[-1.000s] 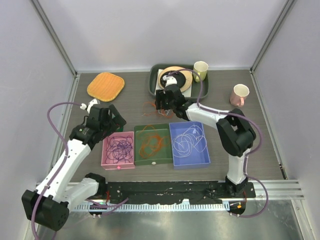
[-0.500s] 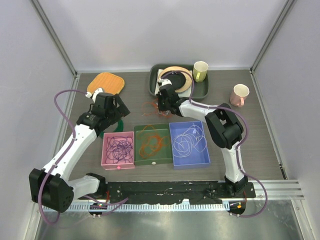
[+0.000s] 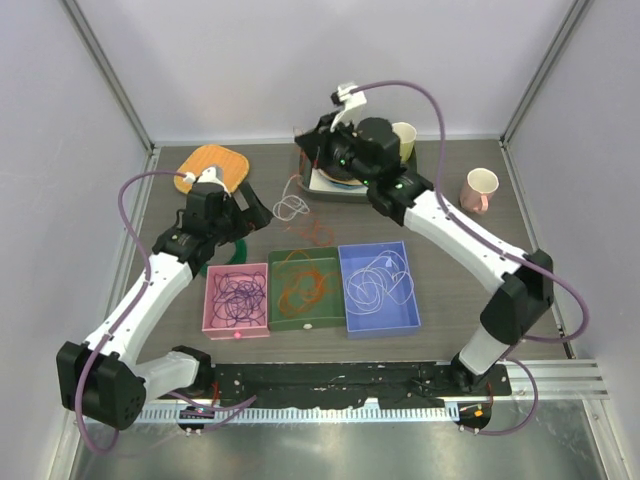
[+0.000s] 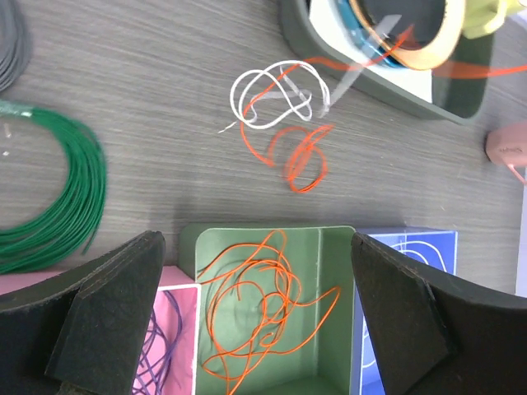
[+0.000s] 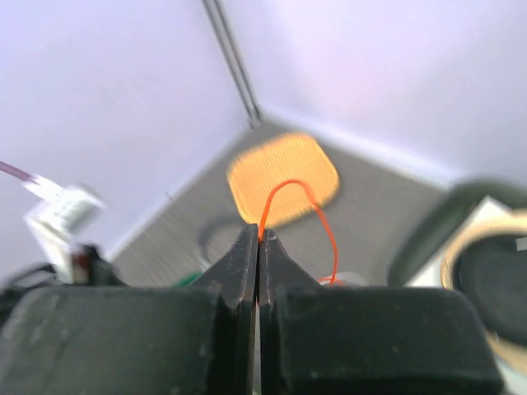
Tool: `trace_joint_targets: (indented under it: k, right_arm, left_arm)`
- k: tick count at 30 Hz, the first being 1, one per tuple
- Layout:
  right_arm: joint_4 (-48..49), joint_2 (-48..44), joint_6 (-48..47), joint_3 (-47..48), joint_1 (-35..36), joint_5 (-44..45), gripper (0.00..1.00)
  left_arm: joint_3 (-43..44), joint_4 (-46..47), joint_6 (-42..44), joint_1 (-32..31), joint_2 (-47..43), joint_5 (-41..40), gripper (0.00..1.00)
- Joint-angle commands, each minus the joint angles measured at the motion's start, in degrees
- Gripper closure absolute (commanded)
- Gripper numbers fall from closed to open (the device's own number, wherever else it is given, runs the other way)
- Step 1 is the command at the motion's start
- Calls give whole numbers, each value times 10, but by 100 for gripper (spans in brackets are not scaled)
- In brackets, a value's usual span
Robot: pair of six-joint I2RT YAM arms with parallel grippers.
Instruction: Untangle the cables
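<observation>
My right gripper (image 3: 304, 143) is raised above the back of the table and shut on a thin orange cable (image 5: 323, 224), pinched at its fingertips (image 5: 260, 234). That cable runs down to an orange curl (image 4: 301, 155) tangled with a white looped cable (image 4: 276, 95) on the table, also seen from above (image 3: 290, 207). My left gripper (image 4: 259, 325) is open and empty, hovering near the green tray (image 3: 276, 318). The green tray holds orange cables (image 4: 263, 304), the pink tray (image 3: 237, 330) dark purple ones, and the blue tray (image 3: 382, 328) white ones.
A dark green coiled ring (image 4: 74, 197) lies left of the trays. An orange mat (image 3: 212, 172) is at the back left. A dark tray (image 3: 305, 178) with a tape roll, a yellow-green cup (image 3: 403, 140) and a pink mug (image 3: 480, 188) stand at the back right.
My right gripper has risen from the table and swung back, lifting the orange cable; the white loop has been dragged left. My left arm has shifted slightly toward the back.
</observation>
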Motion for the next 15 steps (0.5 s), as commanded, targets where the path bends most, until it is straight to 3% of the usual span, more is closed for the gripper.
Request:
trace_joint_targets:
  k: [1,12,15]
  right_arm:
    - [99,-52,16,47,3,-57,99]
    - [138,-37,39,205,3,-81,99]
    - [126,-25,56,261,3,-95,99]
  left_arm:
    - [-1,69,41,-2,-16,66,0]
    - [14,108,83,-2,0,112,0]
    - [9,159,107,-2,21,162,0]
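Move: The right hand already pinches the orange cable high over the table. The white cable it is tangled with lies about 31 cm below that hand, some 2 cm farther out and 2 cm to its left. The green box is centred some 17 cm back and 1 cm right of that hand, the dark tray 13 cm ahead and 13 cm right. From the left hand, the white cable is about 8 cm ahead, 6 cm right and 17 cm down. Keeping its shut fingers on the orange cable, the right hand goes on hauling it up, about 23 cm higher and some 5 cm back, fast at first and then slower, away from the white cable, while the wrist tips the fingers upward by about 30 degrees. The left hand, wide open and empty, slides about 3 cm to the right, rises a couple of centimetres and swings roughly 10 degrees clockwise. ##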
